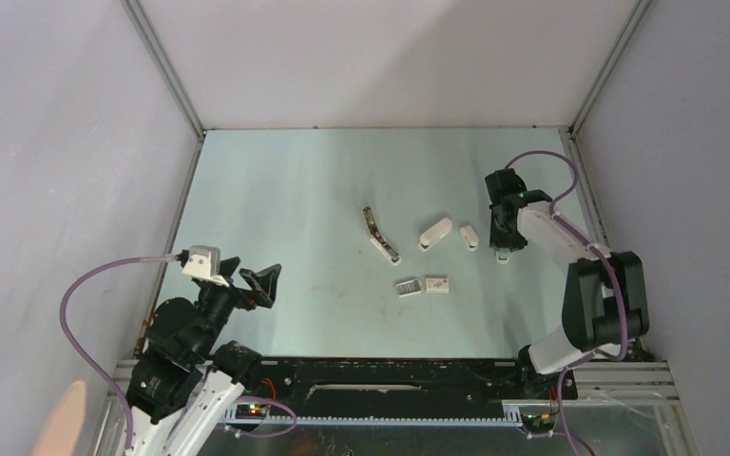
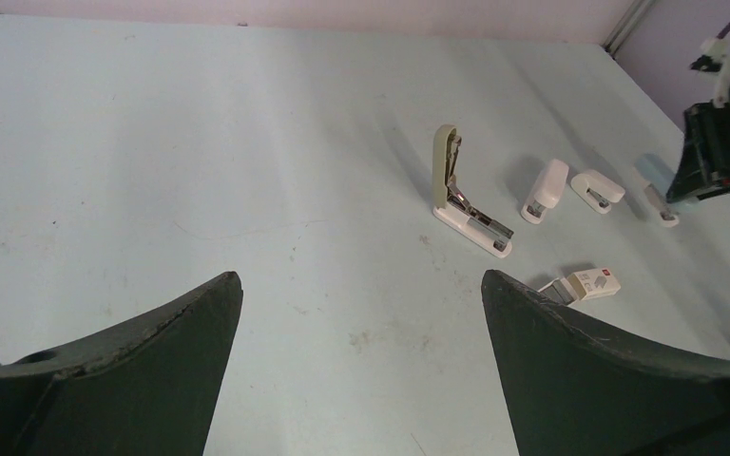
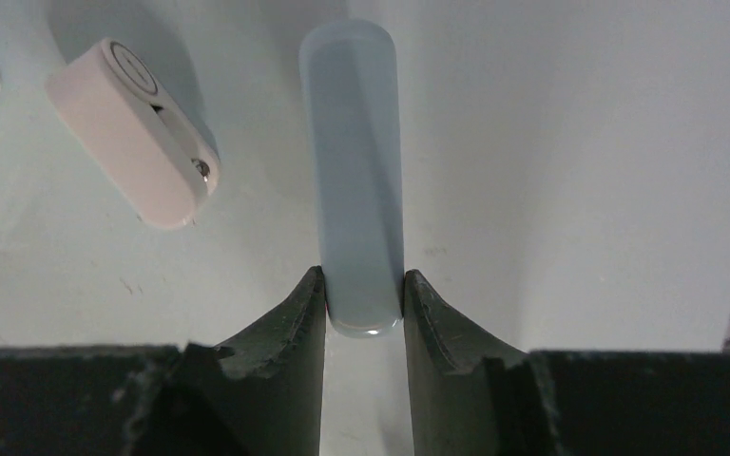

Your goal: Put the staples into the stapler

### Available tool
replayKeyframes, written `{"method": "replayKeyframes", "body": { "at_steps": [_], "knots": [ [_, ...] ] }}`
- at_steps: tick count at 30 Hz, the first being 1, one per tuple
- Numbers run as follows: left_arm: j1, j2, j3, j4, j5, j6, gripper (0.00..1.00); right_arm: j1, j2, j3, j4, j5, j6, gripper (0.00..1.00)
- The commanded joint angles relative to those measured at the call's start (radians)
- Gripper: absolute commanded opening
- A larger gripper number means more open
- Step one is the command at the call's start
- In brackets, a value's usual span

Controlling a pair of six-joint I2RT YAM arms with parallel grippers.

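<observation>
An opened beige-and-white stapler (image 1: pixel 380 236) lies mid-table with its top arm swung up; it also shows in the left wrist view (image 2: pixel 461 195). The staples (image 1: pixel 407 287), a small grey striped block, lie near it beside a white box (image 1: pixel 437 284); they also show in the left wrist view (image 2: pixel 553 288). My right gripper (image 3: pixel 363 285) is shut on the end of a pale blue stapler (image 3: pixel 352 161) lying on the table at the right (image 1: pixel 502 254). My left gripper (image 2: pixel 358 275) is open and empty, at the near left (image 1: pixel 257 283), far from the staples.
A white stapler (image 1: pixel 434 233) and a small white stapler (image 1: pixel 470 237) lie between the opened stapler and my right gripper (image 1: pixel 505 243). The small one sits just left of the blue stapler (image 3: pixel 133 133). Enclosure walls ring the table.
</observation>
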Motion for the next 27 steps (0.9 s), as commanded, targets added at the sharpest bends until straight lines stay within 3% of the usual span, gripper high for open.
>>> {"method": "replayKeyframes", "body": {
  "at_steps": [1, 6, 12, 19, 27],
  "knots": [
    [0.007, 0.010, -0.010, 0.031, 0.018, 0.024, 1.00, -0.023, 0.078, 0.007, 0.140, -0.056, -0.021, 0.10],
    [0.008, 0.021, -0.010, 0.032, 0.019, 0.025, 1.00, -0.023, 0.077, 0.006, 0.137, -0.046, -0.017, 0.40],
    [0.015, 0.035, -0.009, 0.037, 0.027, 0.026, 1.00, 0.078, -0.066, -0.005, 0.124, 0.034, -0.003, 0.64],
    [0.029, 0.041, -0.007, 0.036, 0.026, 0.025, 1.00, 0.364, -0.166, -0.010, 0.281, -0.026, -0.067, 0.75],
    [0.036, 0.051, -0.009, 0.035, 0.027, 0.024, 1.00, 0.536, 0.022, 0.036, 0.448, -0.105, -0.108, 0.75]
  ]
}}
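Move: Just below and ahead of the right hand, which still holds the closed blue stapler, is the bare table spot for it: about 5 cm farther out, straight ahead, 5 cm down. At about that depth too, the small white stapler lies 7 cm to this hand's left and 3 cm out, the long white stapler 14 cm left and 4 cm out, the open stapler 27 cm left and 3 cm out. For the left hand the spot is some 17 cm ahead, 53 cm right, 23 cm down. Lowering the closed blue stapler about 3 cm and easing slightly forward, the right hand opens its fingers to let go of it on the table, then lifts clear. It sweeps left some 20 cm, arching over the white staplers towards the open stapler, fingers wide, while turning about 35 degrees counter-clockwise and tipping its fingers up towards forward. ##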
